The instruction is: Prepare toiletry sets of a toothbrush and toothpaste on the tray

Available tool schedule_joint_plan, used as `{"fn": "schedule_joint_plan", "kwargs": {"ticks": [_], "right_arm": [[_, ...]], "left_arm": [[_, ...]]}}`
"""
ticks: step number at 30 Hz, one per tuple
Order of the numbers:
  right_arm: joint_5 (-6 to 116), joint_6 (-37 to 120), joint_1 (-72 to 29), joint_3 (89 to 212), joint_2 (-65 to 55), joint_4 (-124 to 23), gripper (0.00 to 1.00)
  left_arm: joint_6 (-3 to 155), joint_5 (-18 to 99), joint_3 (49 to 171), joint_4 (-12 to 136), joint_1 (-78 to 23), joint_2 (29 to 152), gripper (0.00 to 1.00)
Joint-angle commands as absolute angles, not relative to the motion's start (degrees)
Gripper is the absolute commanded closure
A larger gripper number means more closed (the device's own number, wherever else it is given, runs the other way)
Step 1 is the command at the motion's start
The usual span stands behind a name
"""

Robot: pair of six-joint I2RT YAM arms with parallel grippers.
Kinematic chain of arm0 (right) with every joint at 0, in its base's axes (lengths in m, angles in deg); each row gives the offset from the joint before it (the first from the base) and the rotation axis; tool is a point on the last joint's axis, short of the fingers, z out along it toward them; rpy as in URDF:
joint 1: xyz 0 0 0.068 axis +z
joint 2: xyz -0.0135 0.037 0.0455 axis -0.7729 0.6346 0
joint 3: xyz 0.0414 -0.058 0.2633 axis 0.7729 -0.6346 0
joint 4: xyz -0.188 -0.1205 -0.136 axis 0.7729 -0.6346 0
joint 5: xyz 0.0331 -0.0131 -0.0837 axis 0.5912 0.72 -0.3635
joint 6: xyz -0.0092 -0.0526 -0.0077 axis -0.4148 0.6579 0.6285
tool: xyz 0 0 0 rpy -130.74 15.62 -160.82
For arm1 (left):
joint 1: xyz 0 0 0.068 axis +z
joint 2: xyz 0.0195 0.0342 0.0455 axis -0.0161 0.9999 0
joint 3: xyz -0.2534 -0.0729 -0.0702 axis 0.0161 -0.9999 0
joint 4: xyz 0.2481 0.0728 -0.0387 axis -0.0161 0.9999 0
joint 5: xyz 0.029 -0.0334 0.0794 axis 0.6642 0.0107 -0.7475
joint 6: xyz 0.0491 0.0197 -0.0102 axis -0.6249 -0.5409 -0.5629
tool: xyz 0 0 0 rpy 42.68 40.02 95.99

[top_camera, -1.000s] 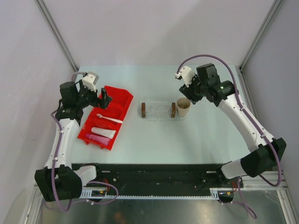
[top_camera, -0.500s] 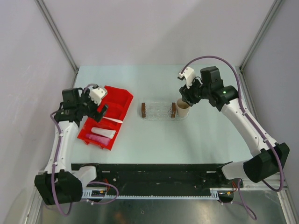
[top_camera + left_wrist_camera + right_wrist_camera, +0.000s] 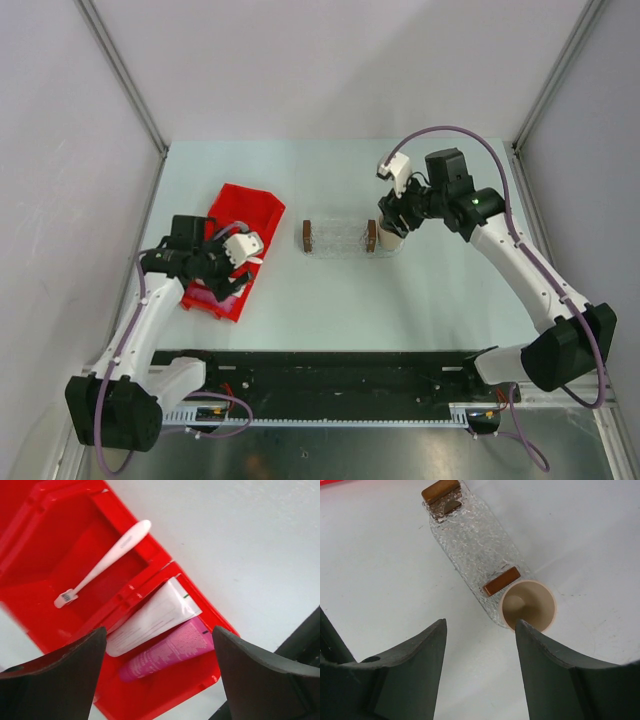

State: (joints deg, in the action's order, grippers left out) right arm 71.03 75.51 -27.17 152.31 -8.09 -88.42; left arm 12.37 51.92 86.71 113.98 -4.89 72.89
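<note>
The white toothbrush [image 3: 105, 562] lies in the middle compartment of the red bin [image 3: 247, 206]. A white toothpaste tube [image 3: 150, 620] and a magenta-pink one [image 3: 167, 650] lie side by side in the near compartment. My left gripper [image 3: 159, 630] hovers open above the two tubes, touching neither; in the top view the left gripper [image 3: 236, 268] covers the bin's near end. The clear tray [image 3: 475, 545] with brown end blocks holds only the tan cup. My right gripper [image 3: 480, 622] is open above the cup at the tray's right end, holding nothing.
A tan paper cup [image 3: 527, 605] stands upright on the tray's right end, just past my right finger [image 3: 545, 660]. In the top view the right gripper [image 3: 392, 220] partly covers that cup. Metal frame posts flank the table's far corners.
My left arm swung toward me along the red bin and now hangs over the tubes. The right gripper came down closer to the cup and tray end.
</note>
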Motion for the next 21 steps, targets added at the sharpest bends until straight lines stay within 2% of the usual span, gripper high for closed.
{"fn": "schedule_joint_plan", "kwargs": {"ticks": [1, 10, 21], "right_arm": [[73.14, 75.36, -26.8, 152.23, -7.58, -86.81, 0.39], [72.88, 76.15, -26.62, 151.7, -6.44, -87.42, 0.39], [72.27, 76.68, -26.53, 151.35, -4.85, -88.04, 0.4]], "left_arm": [[15.2, 50.17, 85.47, 114.48, -7.51, 73.96, 0.1], [17.57, 50.17, 83.0, 112.11, -8.48, 74.92, 0.12], [28.02, 42.18, 79.13, 106.04, -13.05, 77.38, 0.13]]}}
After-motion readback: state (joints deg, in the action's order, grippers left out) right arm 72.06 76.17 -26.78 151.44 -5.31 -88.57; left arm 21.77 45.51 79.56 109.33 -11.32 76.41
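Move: The pink toothpaste tube in the red box lies about 9 cm below the left gripper, some 3 cm to its left and 1 cm back. The white toothpaste tube beside it is roughly 3 cm ahead, 2 cm to the left and 8 cm down; the toothbrush is some 12 cm ahead, 1 cm right and 7 cm down. From the right gripper, the pink tube is about 58 cm left, 10 cm back and 21 cm lower. Lower the left gripper about 5 cm towards the toothpaste tubes in the red box, easing back about 2 cm, away from over the toothbrush. Tip the fingers some 5–10 degrees nearer to straight down and keep them wide open, still clear of both tubes. Meanwhile let the empty right gripper sink about 2 cm near the cup. ##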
